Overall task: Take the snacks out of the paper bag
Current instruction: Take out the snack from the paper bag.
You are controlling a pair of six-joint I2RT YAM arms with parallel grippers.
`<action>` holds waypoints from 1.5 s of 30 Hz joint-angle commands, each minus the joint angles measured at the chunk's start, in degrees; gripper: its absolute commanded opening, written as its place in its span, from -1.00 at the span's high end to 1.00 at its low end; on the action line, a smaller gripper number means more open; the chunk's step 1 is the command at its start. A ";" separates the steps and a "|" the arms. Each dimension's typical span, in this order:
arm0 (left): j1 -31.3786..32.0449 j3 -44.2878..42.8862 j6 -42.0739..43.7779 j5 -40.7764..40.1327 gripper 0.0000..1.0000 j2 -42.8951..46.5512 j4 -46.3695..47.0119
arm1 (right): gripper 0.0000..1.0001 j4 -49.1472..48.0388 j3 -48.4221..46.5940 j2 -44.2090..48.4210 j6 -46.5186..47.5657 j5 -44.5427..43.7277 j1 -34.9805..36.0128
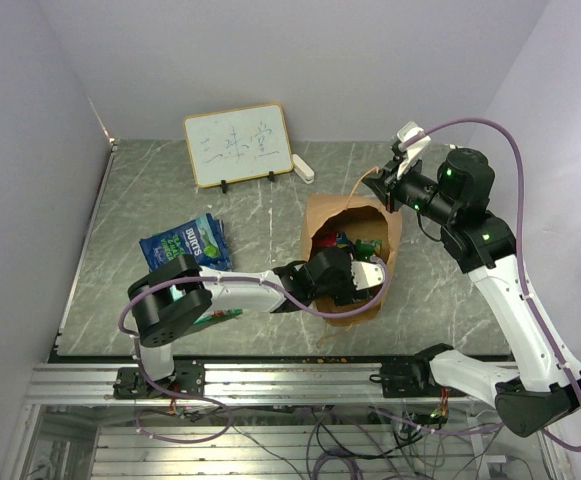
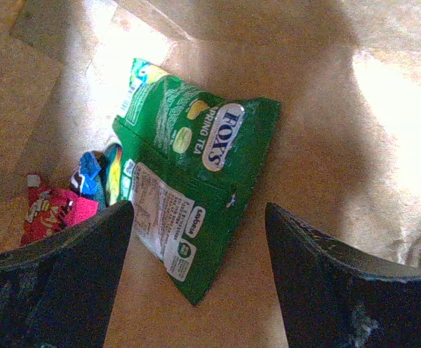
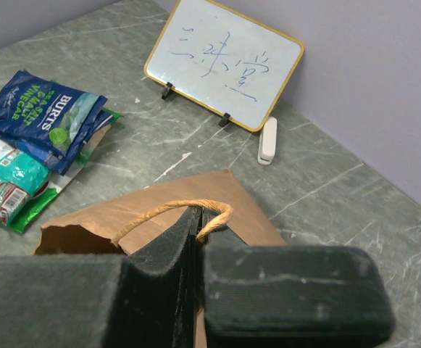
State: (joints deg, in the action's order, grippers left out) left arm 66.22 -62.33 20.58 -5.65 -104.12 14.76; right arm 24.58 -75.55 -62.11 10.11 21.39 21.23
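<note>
The brown paper bag (image 1: pixel 342 215) lies on its side in the middle of the table, mouth towards the arms. My left gripper (image 1: pixel 355 264) reaches inside it. In the left wrist view it (image 2: pixel 197 210) is open, its fingers either side of the lower corner of a green snack packet (image 2: pixel 188 174) lying flat on the bag's inner wall. A red-pink packet (image 2: pixel 51 214) and a blue one (image 2: pixel 90 174) lie deeper in. My right gripper (image 3: pixel 201 214) is shut on the bag's twisted paper handle (image 3: pixel 159 212) and holds it up at the bag's far edge (image 1: pixel 378 190).
Blue and teal snack packets (image 1: pixel 185 243) lie on the table left of the bag, also in the right wrist view (image 3: pixel 40 119). A white framed board (image 1: pixel 238 145) stands at the back with a small white object (image 1: pixel 303 168) beside it. Grey walls enclose the table.
</note>
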 commanded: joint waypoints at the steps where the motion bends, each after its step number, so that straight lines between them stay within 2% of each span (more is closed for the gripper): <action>1: -0.88 -3.98 2.79 1.77 -0.74 -3.02 0.45 | 1.00 -1.09 -2.30 -0.16 0.48 -0.52 0.25; 7: -1.67 -8.97 4.34 -0.39 -0.73 -8.36 -2.01 | 1.00 -0.62 -3.47 -0.91 0.68 -0.40 0.29; 14: -2.49 -13.37 7.61 0.63 -0.76 -10.02 -9.33 | 1.00 -0.12 -3.54 -0.37 1.58 -1.57 0.22; 17: -2.49 -14.28 8.36 -1.25 -0.73 -11.34 -9.14 | 1.00 -0.53 -3.45 -0.23 1.37 -1.54 0.26; 21: -2.49 -17.32 8.90 -8.13 -0.47 -14.53 -9.26 | 1.00 -0.88 -3.27 -0.02 0.65 -0.84 0.23; 22: -2.56 -17.69 9.39 -8.98 -0.33 -14.78 -8.90 | 1.00 -1.03 -3.10 0.19 0.54 -0.87 0.25; 23: -2.58 -18.00 9.90 -9.87 -0.13 -15.28 -8.68 | 1.00 -1.16 -2.97 0.27 0.46 -0.99 0.24; 24: -2.58 -18.34 10.06 -11.14 0.21 -15.32 -8.44 | 1.00 -1.17 -2.94 0.43 0.38 -1.05 0.27; 25: -2.58 -18.47 10.16 -12.34 0.41 -15.16 -7.98 | 1.00 -1.21 -3.02 0.41 0.43 -1.06 0.22; 28: -2.58 -17.45 10.06 -14.12 0.56 -13.34 -5.96 | 1.00 -1.49 -3.13 0.51 0.29 -0.93 0.24; 34: -2.49 -17.35 8.96 -13.34 0.85 -8.24 -8.44 | 1.00 -3.48 -1.32 1.55 -0.26 -0.80 0.23; 45: 1.05 -15.07 0.87 -9.34 0.86 6.21 -20.22 | 1.00 -8.43 3.15 2.96 -0.01 -4.22 0.21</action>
State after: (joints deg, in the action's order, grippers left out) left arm 64.88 -78.04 25.91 -16.97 -102.91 -0.32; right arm 20.58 -73.47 -60.20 10.44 19.25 21.23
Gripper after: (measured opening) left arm 0.075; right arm 0.009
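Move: The green Fox's packet lies deep in the open paper bag, about 7 cm ahead of the left hand, 2 cm to its right and some 5 cm below. The red packet is roughly 11 cm ahead of that hand and 5 cm to its left. The blue packet sits between them, about 10 cm ahead and 2 cm left, both at much the green one's height. From the right hand the green packet is nearly straight below, about 32 cm down and 1 cm left. The left fingers close on the green packet inside the bag and pinch it near one end, after the open hand has pushed about 7 cm forward and some 3 cm down onto it, rolling a little. The hand then rises quickly some 12 cm, easing back and left, fingers shut. The right hand stays put, still gripping the bag's handle. ##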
